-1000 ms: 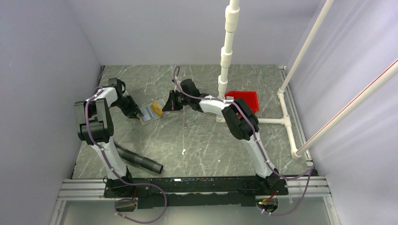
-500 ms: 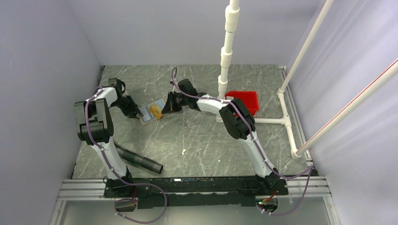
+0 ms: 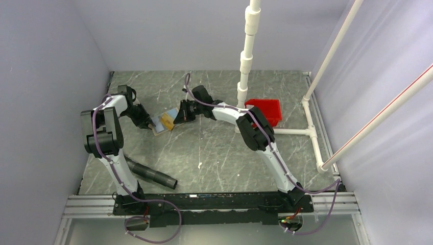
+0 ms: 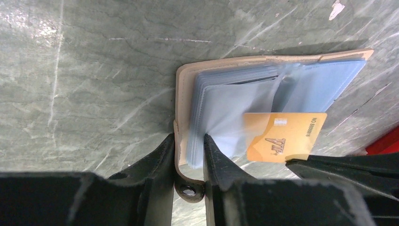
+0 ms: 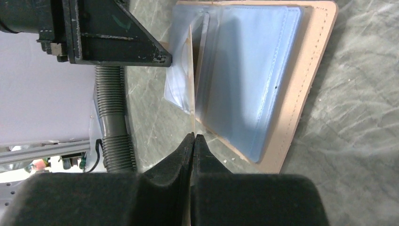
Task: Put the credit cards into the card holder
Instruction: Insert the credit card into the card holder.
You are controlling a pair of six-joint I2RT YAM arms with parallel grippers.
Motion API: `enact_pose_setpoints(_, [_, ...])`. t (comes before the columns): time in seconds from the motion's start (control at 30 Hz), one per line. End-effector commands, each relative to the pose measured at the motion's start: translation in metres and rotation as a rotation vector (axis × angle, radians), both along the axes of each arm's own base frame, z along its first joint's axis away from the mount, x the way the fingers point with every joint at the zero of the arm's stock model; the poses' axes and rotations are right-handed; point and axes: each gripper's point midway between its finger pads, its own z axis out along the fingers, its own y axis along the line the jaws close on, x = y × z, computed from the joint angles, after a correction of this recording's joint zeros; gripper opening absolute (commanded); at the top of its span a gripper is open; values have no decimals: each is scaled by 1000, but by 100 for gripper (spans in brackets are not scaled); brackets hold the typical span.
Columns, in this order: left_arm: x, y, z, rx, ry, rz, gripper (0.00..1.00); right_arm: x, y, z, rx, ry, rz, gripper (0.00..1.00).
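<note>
The card holder point(image 4: 181, 94) lies open on the table, tan outside with blue-grey clear sleeves point(image 4: 226, 101). My left gripper point(image 4: 189, 141) is shut on its near edge, with the tan cover and several sleeves pinched between the fingers. My right gripper point(image 5: 193, 136) is shut on a gold-yellow credit card point(image 4: 282, 136), which I see edge-on point(image 5: 192, 94) in the right wrist view. The card's front end sits between two sleeves of the card holder point(image 5: 308, 70). From above, the card point(image 3: 166, 120) lies over the holder point(image 3: 159, 127), between the left gripper point(image 3: 150, 124) and the right gripper point(image 3: 178, 118).
A red plastic tray point(image 3: 266, 110) stands to the right, behind the right arm. A white pipe post point(image 3: 245, 66) rises at the back centre. A black ribbed hose point(image 3: 151, 176) lies near the left arm's base, and its ribbed end point(image 5: 113, 122) shows close to the holder.
The right gripper has moved left with the card, bringing it further over the open holder. The left gripper has closed slightly tighter on the holder's edge.
</note>
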Motion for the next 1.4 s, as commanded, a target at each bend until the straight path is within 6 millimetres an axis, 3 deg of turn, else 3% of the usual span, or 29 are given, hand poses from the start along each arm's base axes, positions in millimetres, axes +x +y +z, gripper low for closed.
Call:
enact_pose_setpoints(0.0, [-23,6,-39,64,108,-35,27,8,9,10,39,-30,32,0])
enact_pose_setpoints(0.3, [-22,8,-36,73,101,-44,28,26,20,12,70,-82,3,0])
enact_pose_setpoints(0.63, [-20,5,-34,59,91,-48,28,32,24,7,97,-89,-21,0])
enact_pose_setpoints(1.07, [-18,4,-24,46,54,-39,45,35,3,-12,56,107,-162,0])
enact_pose_setpoints(1.37, [-16,4,-16,43,18,-30,50,40,10,-15,66,140,-190,0])
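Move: My right fingers already pinch the orange card by its near right corner, its leading edge just under the clear leaf. The pocket mouth lies about 4 cm to their left, 2 cm ahead and 3 cm lower; the blue page is some 5 cm straight ahead, and the holder's strap 10 cm left and 2 cm back. My left hand has that strap between its fingertips, the pocket mouth about 6 cm to its right and 3 cm ahead. I keep the card pinched in my right hand and work it across the pocket mouth: forward and left first, then on forward and down while easing back right, about 2.5 cm forward and 2 cm down in all. Late on, that wrist rolls some 10 degrees, its forward side dipping. My left hand stays put as its fingers open and release the strap. ##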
